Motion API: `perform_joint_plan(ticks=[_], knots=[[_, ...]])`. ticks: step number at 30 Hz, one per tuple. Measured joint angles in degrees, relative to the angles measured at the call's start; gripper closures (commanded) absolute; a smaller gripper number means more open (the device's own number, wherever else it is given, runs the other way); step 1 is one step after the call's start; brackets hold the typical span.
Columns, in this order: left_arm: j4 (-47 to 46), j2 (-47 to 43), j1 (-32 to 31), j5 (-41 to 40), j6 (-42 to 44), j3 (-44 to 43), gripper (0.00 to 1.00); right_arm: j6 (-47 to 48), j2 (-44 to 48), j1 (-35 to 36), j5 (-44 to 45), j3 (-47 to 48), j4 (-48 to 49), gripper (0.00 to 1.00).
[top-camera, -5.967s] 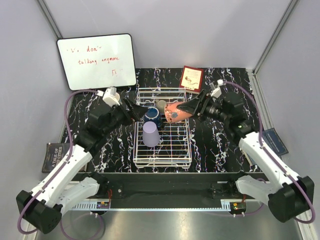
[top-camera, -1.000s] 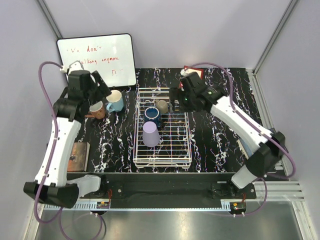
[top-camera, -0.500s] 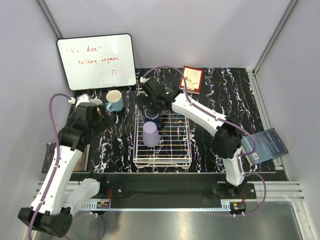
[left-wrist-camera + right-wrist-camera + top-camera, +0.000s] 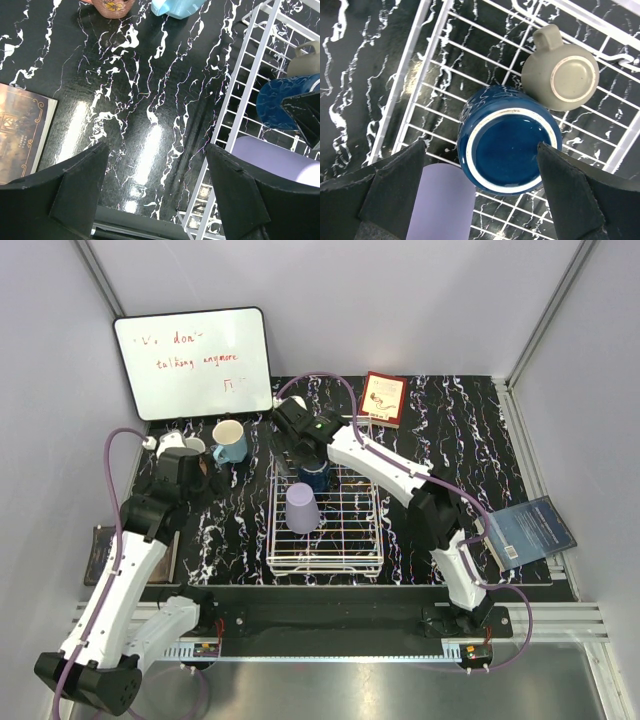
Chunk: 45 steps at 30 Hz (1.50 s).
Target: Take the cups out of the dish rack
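The white wire dish rack (image 4: pixel 325 568) holds a lavender tumbler (image 4: pixel 301 508) upturned near its middle and an upturned dark blue cup (image 4: pixel 317 476) at its far end. My right gripper (image 4: pixel 307 454) is open just above the dark blue cup (image 4: pixel 507 142), one finger on each side, apart from it. A grey-beige cup (image 4: pixel 563 82) stands upturned beside it. The light blue mug (image 4: pixel 229 440) and the salmon cup (image 4: pixel 112 6) stand on the table left of the rack. My left gripper (image 4: pixel 205 484) is open and empty over the table (image 4: pixel 156 150).
A whiteboard (image 4: pixel 192 360) leans at the back left. A red card (image 4: pixel 383 397) stands behind the rack. A book (image 4: pixel 100 552) lies at the left edge, also in the left wrist view (image 4: pixel 20 130). A blue booklet (image 4: pixel 530 530) lies at the right.
My right arm swung left across the rack and now sits over the dark blue cup. My left arm moved left from the rack toward the cups on the table and lowered.
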<state>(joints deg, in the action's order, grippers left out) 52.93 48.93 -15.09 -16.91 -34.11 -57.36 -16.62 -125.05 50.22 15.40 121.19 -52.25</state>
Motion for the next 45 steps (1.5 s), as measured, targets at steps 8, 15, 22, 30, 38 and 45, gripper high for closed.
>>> perform_joint_plan(ticks=[8,15,22,30,38,45], knots=[[-0.79,1.14,-0.59,0.04,0.0,0.15,0.16,0.2,-0.48,0.0,3.45,0.48,-1.09,0.0],[-2.14,1.57,-0.66,0.15,0.0,1.62,0.16,0.35,-0.04,0.0,5.07,-0.37,-1.55,0.0],[-3.28,2.27,-0.66,0.48,0.0,2.29,0.16,0.15,2.6,0.0,6.34,-4.24,-1.44,0.0],[-3.58,2.38,-0.66,1.07,0.0,2.67,0.16,-0.33,7.5,0.0,6.6,-7.76,-0.61,0.0],[-4.22,3.02,-0.66,1.86,0.0,3.15,0.16,-0.5,11.67,-0.04,6.51,-7.54,0.44,0.0],[-5.09,3.8,-0.66,2.67,0.02,4.07,0.16,-1.09,11.65,-0.94,5.38,-11.19,0.5,0.0]])
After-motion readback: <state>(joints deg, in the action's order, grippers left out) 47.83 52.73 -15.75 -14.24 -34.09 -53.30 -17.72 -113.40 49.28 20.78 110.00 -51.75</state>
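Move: The blue cup stands in the rack just under the right hand's open fingers, roughly 3 cm to the right, 2 cm back and 4 cm down. The small grey cup is about 5 cm ahead and 5 cm right of the hand, the lilac cup some 10 cm back and level sideways, both about 6 cm below. From the left hand, the blue cup lies about 29 cm right, 4 cm ahead and 12 cm lower. Open right hand edges 5 cm right against the blue cup, lifts, then dips; left hand sinks 3 cm. ##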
